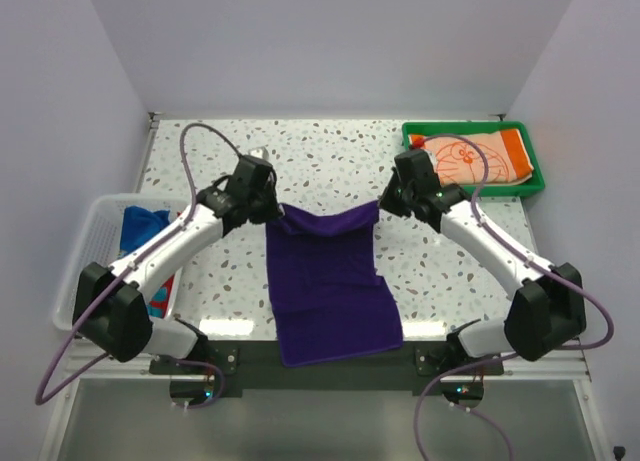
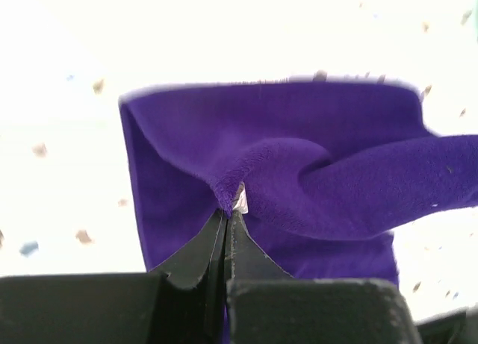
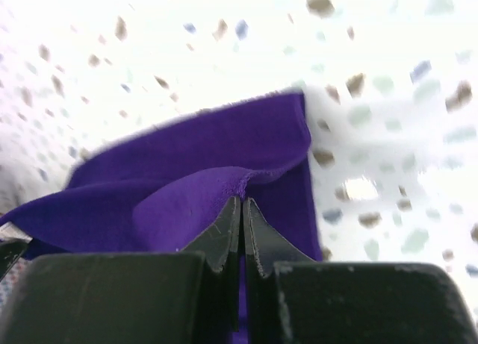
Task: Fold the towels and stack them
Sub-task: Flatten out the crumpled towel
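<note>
A dark purple towel (image 1: 330, 286) lies lengthwise in the middle of the table, its near end reaching the front edge. My left gripper (image 1: 275, 213) is shut on its far left corner, and my right gripper (image 1: 384, 203) is shut on its far right corner. The far edge sags between them, lifted off the table. In the left wrist view the black jaws pinch a fold of the purple towel (image 2: 299, 180) at the left gripper (image 2: 230, 208). The right wrist view shows the same pinch at the right gripper (image 3: 243, 198) on the purple towel (image 3: 202, 146). An orange-and-white towel (image 1: 478, 156) lies folded in the green tray.
The green tray (image 1: 538, 171) sits at the back right corner. A white mesh basket (image 1: 92, 243) at the left holds a blue towel (image 1: 143, 229) and red-teal cloth (image 1: 160, 299). The speckled table (image 1: 320, 151) stretches behind the grippers.
</note>
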You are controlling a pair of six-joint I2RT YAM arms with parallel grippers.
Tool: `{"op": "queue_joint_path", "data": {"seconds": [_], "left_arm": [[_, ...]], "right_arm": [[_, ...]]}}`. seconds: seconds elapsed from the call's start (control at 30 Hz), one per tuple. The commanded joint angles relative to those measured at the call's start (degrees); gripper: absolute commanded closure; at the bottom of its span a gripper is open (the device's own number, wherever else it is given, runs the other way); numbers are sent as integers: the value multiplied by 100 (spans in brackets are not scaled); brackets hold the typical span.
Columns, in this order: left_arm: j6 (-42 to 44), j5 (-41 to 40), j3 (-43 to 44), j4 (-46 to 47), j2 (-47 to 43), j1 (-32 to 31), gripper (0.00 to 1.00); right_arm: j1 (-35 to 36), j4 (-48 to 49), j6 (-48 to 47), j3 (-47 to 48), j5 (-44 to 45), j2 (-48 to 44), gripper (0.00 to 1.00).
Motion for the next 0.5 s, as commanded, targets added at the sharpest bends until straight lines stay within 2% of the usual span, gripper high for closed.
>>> {"op": "queue_joint_path", "data": {"seconds": [0.0,0.17,0.3,0.47], "left_arm": [[464,-34,999,129,511,508,100],[842,326,2335,331,1441,1158,100],[860,1080,3618,542,2242,1782,100],[834,1899,4979,727,3358,2223,100]], "right_arm": [[-265,459,-554,853,-164,441,100],[-792,996,-879,1888,-655,1196,100],[-1074,1443,-1073,2804,-1007,1909,100],[-1346,1840,-1310,4190,-1236,2989,100]]}}
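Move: Both hands hold the purple towel's far edge, roughly 12 cm above the table, which stretches on to its far edge about 31 cm ahead of the left hand and 28 cm ahead of the right. The towel's lying part centres some 13 cm back and 11 cm right of the left hand, 16 cm back and 12 cm left of the right. The green tray sits about 18 cm ahead and 24 cm right of the right hand. Both hands keep pinching the purple towel, sweeping forward about 20 cm and rising some 10, towards the far edge. ##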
